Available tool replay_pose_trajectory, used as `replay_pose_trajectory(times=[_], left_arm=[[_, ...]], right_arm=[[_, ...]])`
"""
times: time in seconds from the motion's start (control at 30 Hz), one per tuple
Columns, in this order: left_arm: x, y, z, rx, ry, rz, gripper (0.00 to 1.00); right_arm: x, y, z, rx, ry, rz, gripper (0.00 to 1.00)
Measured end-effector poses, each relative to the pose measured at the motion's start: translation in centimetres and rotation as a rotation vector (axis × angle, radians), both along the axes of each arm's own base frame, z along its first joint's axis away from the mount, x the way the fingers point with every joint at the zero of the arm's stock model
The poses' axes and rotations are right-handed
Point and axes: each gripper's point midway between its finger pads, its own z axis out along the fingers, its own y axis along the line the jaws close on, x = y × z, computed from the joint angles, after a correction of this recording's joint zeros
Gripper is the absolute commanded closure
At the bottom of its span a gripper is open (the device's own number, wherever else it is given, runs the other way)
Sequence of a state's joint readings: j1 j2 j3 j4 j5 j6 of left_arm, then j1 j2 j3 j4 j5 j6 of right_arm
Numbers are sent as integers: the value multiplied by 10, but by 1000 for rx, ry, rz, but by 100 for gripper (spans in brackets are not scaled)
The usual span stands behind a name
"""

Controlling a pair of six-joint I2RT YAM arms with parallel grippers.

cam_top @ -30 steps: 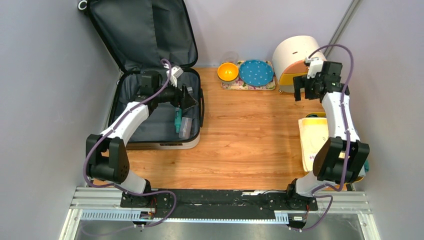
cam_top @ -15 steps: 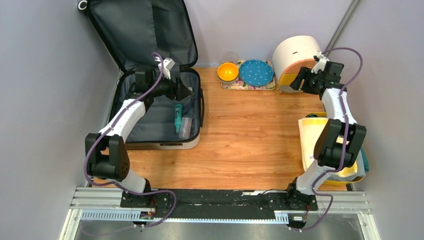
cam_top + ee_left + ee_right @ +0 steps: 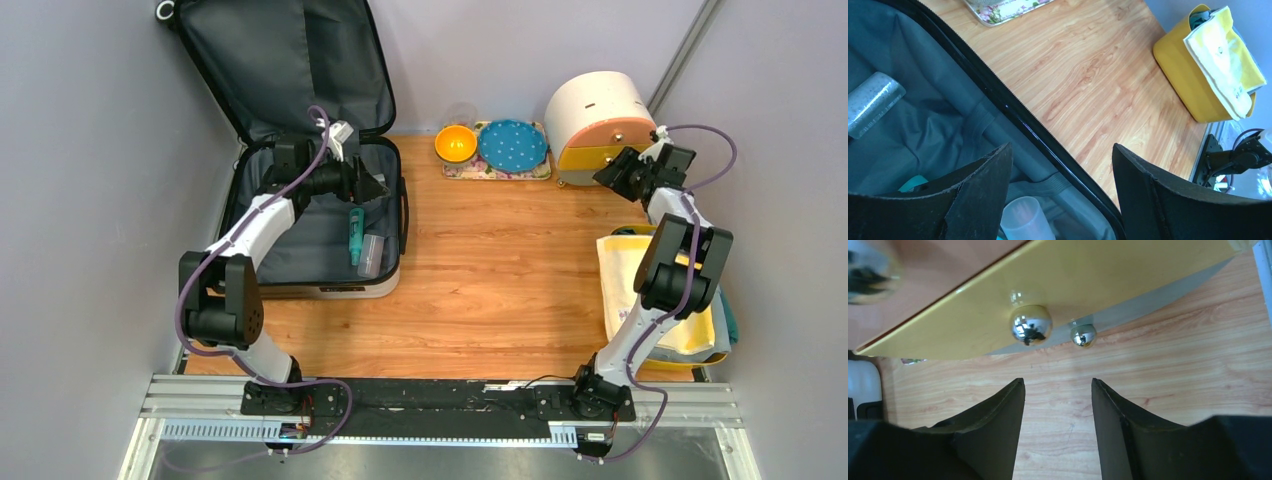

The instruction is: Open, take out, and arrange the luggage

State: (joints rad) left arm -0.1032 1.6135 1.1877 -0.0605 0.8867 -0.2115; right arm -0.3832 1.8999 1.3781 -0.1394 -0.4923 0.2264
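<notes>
The luggage [image 3: 300, 245] lies open at the back left, its lid [image 3: 280, 60] leaning on the wall and its dark grey lining showing. A teal item [image 3: 355, 232] and a clear cup [image 3: 371, 255] lie in the base. My left gripper [image 3: 375, 185] hovers open over the base's right rim. In the left wrist view the left gripper [image 3: 1062, 146] frames the black zip rim [image 3: 1048, 135] and the cup [image 3: 1023, 217]; a silvery roll [image 3: 873, 102] lies further in. My right gripper [image 3: 612, 172] is open and holds nothing, low in front of the drawer box's yellow drawer, just short of its chrome knob [image 3: 1031, 324].
The round cream-and-orange drawer box [image 3: 592, 115] stands at the back right. An orange bowl [image 3: 455, 143] and a blue plate [image 3: 512, 145] sit on a floral tray [image 3: 497, 174]. A yellow bin [image 3: 665, 290] with a yellow cloth stands by the right arm.
My right gripper has turned and dropped lower in front of the drawer box and its jaws have narrowed. My left gripper has shifted slightly over the luggage's right rim.
</notes>
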Motion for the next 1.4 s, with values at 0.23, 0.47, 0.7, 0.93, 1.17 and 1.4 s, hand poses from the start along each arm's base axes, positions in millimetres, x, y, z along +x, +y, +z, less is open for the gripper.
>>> replay_pose_trajectory(times=[0.23,0.47,0.7,0.93,1.17,1.4], left_arm=[[3,0,-6,6,18,-6,21],[9,0,-9,12,32,-8,21],[18,-1,-11,17,39,-10,21],[20,-1,-12,21,41,-13,21],[20,-1,-14,23,46,-14,22],[20,-1,-14,23,45,-14,22]], right_arm=[[12,-3,-23,34,-27,-28,51],[22,-5,-42,72,-22,-51,55],[29,-8,-48,107,-11,-83,58],[37,-10,-47,130,-26,-99,59],[40,-7,-53,161,-18,-92,73],[39,-5,-53,166,-21,-78,94]])
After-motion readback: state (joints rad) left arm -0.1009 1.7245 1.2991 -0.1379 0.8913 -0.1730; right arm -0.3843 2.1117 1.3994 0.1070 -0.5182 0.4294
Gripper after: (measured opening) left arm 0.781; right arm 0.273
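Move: About 4 cm ahead of the right hand and 5 cm below it sits the small cabinet's bottom knob, nearly in line sideways. The yellow drawer's knob is 5 or 6 cm above that knob and about 1 cm to its right; the blue plate lies some 12 cm ahead of the right hand, 19 cm to its left and 8 cm lower. From the left hand the bottom knob is about 14 cm ahead, 45 cm to the right and 14 cm lower. Sinking about 5 cm while reaching some 4 cm forward, the right hand brings its half-open fingers down past the yellow drawer's knob to the bottom one, rolling roughly 10 degrees so its left side rises. Once there it holds place and narrows the fingers until the tips pinch the bottom knob from both sides. The left hand eases about 2 cm forward and slightly down over the open suitcase, touching nothing. ##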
